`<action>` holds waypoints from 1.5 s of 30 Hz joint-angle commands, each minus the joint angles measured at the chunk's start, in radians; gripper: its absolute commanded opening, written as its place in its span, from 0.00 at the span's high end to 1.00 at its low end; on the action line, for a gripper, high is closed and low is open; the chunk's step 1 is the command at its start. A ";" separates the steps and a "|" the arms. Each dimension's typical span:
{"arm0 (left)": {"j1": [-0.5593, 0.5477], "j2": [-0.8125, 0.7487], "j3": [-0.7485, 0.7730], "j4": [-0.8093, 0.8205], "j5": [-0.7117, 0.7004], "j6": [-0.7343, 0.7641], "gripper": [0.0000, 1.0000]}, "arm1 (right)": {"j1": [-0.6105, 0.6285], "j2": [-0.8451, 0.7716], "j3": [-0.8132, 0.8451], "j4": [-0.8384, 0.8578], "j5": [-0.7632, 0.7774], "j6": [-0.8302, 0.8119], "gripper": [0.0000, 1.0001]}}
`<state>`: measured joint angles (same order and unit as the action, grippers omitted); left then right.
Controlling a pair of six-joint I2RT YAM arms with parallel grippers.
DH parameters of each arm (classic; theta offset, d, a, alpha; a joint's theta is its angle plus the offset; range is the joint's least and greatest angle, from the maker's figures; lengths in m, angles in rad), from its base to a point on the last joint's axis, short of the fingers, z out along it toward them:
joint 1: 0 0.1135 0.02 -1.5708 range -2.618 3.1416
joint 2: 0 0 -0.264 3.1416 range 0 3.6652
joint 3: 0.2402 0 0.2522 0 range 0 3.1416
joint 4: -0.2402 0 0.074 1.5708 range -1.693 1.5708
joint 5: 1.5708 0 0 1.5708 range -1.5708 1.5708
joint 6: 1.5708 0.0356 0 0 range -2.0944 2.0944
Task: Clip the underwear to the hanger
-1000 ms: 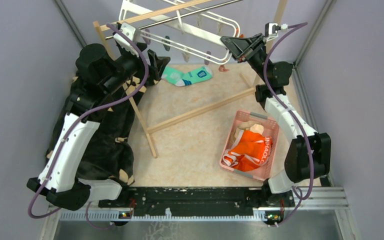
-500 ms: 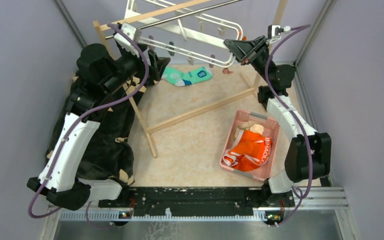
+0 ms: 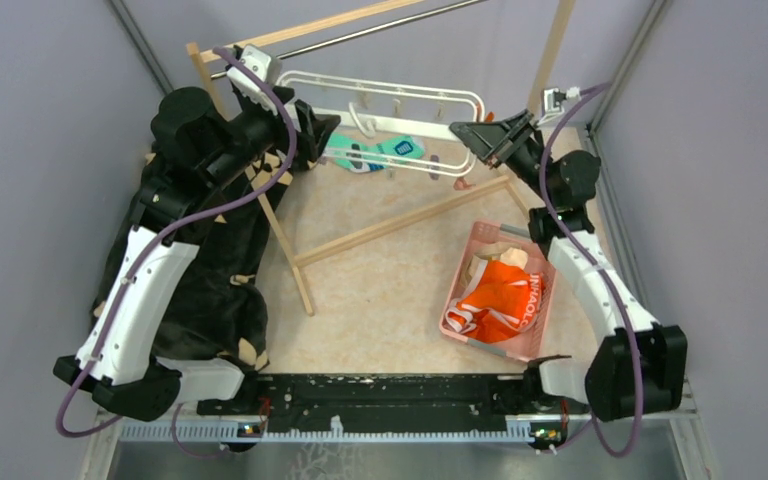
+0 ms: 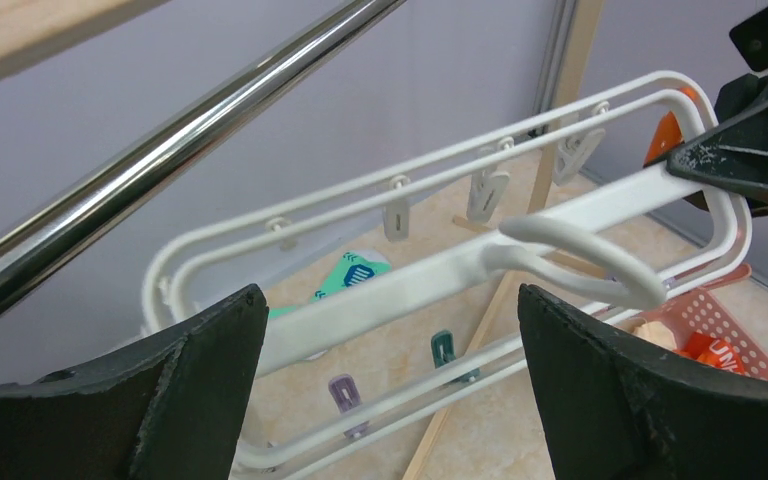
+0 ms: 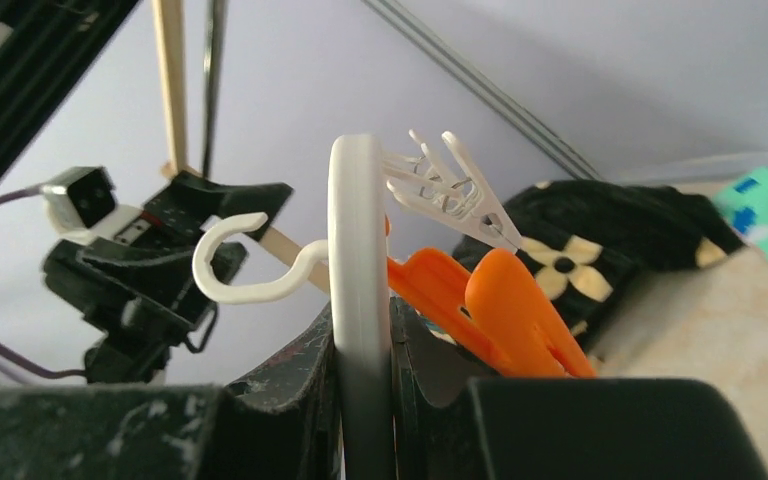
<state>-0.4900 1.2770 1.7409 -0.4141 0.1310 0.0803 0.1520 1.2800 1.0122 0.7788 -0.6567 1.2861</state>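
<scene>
The orange underwear (image 3: pixel 503 298) lies bunched in a pink basket (image 3: pixel 506 232) at the right, apart from both grippers. The white hanger (image 3: pixel 380 120) hangs in the air below the rack's metal bar, roughly level, with small clips dangling from it. My right gripper (image 3: pixel 467 134) is shut on its right end; in the right wrist view the white frame (image 5: pixel 360 250) stands pinched between the jaws, an orange clip (image 5: pixel 520 310) beside it. My left gripper (image 3: pixel 318 125) stands open at the hanger's left end, touching nothing. The hanger's centre bar (image 4: pixel 410 285) and hook (image 4: pixel 600 255) cross between its fingers.
A tall wooden rack with a metal bar (image 3: pixel 380 28) spans the back, with its wooden foot rail (image 3: pixel 400 222) on the floor. A teal sock (image 3: pixel 380 152) lies under the hanger. Black flowered cloth (image 3: pixel 210 290) is heaped under the left arm. A beige cloth sits in the basket.
My right gripper has brought the hanger down and nearer, from tilted up by the metal bar to roughly level below it. The left arm has not moved.
</scene>
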 commanded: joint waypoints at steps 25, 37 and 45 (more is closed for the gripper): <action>0.003 -0.099 -0.161 0.013 0.077 -0.048 0.00 | 0.614 -0.353 -0.487 -0.308 1.297 0.096 1.00; 0.004 -0.094 -0.174 0.012 0.093 -0.052 0.00 | 0.691 -0.150 -0.455 -0.194 1.344 0.198 1.00; 0.003 -0.099 -0.193 0.019 0.097 -0.059 0.00 | 0.783 -0.118 -0.455 -0.292 1.346 0.222 0.84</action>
<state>-0.4900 1.1961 1.5616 -0.4068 0.2108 0.0326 0.8909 1.1812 0.4992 0.3885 0.6605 1.4345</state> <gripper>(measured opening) 0.997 0.184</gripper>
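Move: The right hand already grips the hanger's right end; the hanger is bound for open space over the table, roughly 5 cm back, 5 cm left and 27 cm below this hand. The pink basket with the orange garment lies about 3 cm back, 14 cm right and 40 cm down; the stand's foot bar runs some 19 cm ahead, 9 cm left and 43 cm down. From the left hand that open space is around 4 cm back, 17 cm right and 32 cm below. Keeping its pinch on the hanger's end, the right hand carries the hanger down by some 27 cm from beside the rod towards the space left of the basket, first swinging back and a little right, then left. Meanwhile its wrist tips down about 40 degrees and turns clockwise by about as much. The left hand, open and empty, sinks about 5 cm and eases slightly back. ##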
